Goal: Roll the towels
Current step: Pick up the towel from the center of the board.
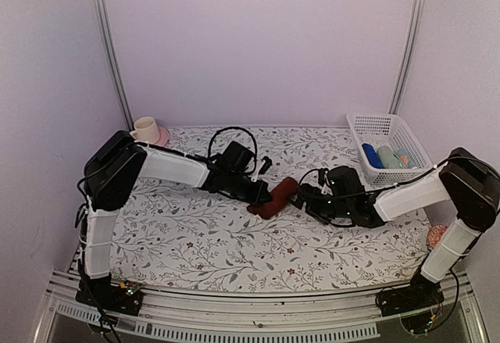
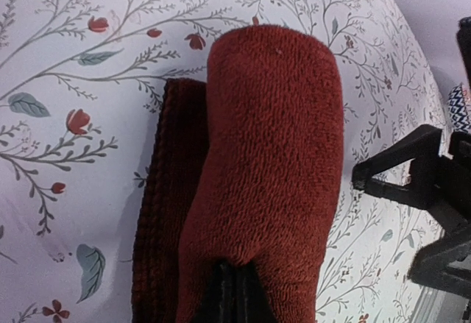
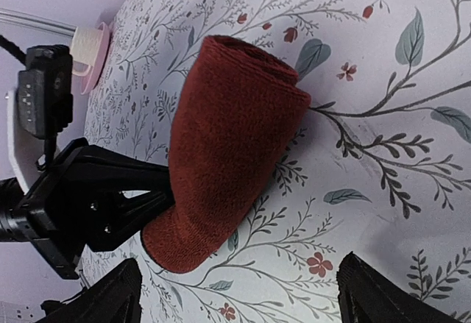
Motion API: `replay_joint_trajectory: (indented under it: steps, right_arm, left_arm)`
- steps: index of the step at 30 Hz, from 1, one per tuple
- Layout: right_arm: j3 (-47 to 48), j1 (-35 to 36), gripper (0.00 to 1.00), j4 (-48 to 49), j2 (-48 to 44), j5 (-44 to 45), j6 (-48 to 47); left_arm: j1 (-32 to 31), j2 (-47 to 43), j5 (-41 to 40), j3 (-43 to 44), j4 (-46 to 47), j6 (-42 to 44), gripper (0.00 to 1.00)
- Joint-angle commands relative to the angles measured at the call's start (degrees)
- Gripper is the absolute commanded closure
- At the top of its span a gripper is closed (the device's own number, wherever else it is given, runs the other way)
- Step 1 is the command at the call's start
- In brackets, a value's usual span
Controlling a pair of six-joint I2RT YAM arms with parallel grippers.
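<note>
The dark maroon towel (image 1: 275,197) lies rolled into a thick tube in the middle of the floral table cover. In the left wrist view the roll (image 2: 266,154) rises straight ahead, with a flat folded strip of it along its left side. My left gripper (image 2: 234,297) is shut, its fingers tucked into the roll's near end and pinching the cloth. My right gripper (image 3: 239,301) stands open just short of the roll (image 3: 232,146), its fingertips (image 3: 110,297) wide apart and touching nothing. The light-blue towel (image 1: 375,155) lies rolled in the basket.
A white plastic basket (image 1: 375,122) stands at the back right. A cream cup on a pink saucer (image 1: 146,130) sits at the back left. A small patterned object (image 1: 437,236) lies by the right arm's base. Both arms meet mid-table.
</note>
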Motion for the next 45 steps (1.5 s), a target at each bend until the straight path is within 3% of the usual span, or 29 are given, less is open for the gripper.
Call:
replay_joint_trajectory:
  steps: [1, 9, 15, 24, 37, 41, 45]
  right_arm:
    - [3.63, 0.17, 0.09, 5.18, 6.21, -2.26, 4.79]
    - [8.89, 0.22, 0.13, 7.09, 14.24, -5.08, 6.36]
    - [11.14, 0.22, 0.23, 10.86, 19.09, -8.6, 7.6]
    - [12.15, 0.59, 0.32, 15.71, 21.47, -9.21, 6.73]
    - [15.01, 1.58, 0.43, 20.52, 25.14, -12.19, 3.74]
    - [15.44, 1.62, 0.53, 20.5, 25.86, -12.81, 3.51]
    - [16.16, 1.63, 0.72, 21.17, 26.98, -14.04, 3.51]
  left_arm:
    - [-1.09, 3.45, 4.52, -5.36, -3.98, -6.63, 1.0]
    - [1.05, 3.72, 10.79, -11.35, 3.15, -12.74, 1.0]
    - [1.81, 3.54, 14.87, -14.27, 6.99, -16.44, 1.0]
    - [3.71, 3.67, 18.28, -17.68, 12.2, -20.41, 1.0]
    - [5.81, 2.81, 16.98, -17.74, 11.47, -19.18, 1.0]
    - [5.77, 2.96, 16.83, -17.33, 10.64, -18.67, 1.0]
    - [5.84, 2.48, 17.52, -16.71, 10.18, -17.74, 1.0]
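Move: The towel, rolled and standing slantwise on the board, has its middle about 9 cm to the left of my open right hand, some 4 cm farther out and 4 cm lower. My left hand already pinches its left side, with the towel's middle 2 cm to the right and 1 cm ahead at the same height. From my right hand the white basket stands about 24 cm ahead, 30 cm to the right and 3 cm lower; the blue roll in it is level with it lengthwise but 5 cm less far right. I carry my open right hand about 8 cm left and 4 cm forward, sinking 3 cm early on and at the end, to straddle the towel's outer half, and close the fingers from nearly wide to about a third open around it. Meanwhile my shut left hand keeps its pinch, easing 2 cm left and slightly back while its wrist twists counter-clockwise and its fingers tip flatter, some 25 degrees in all. ##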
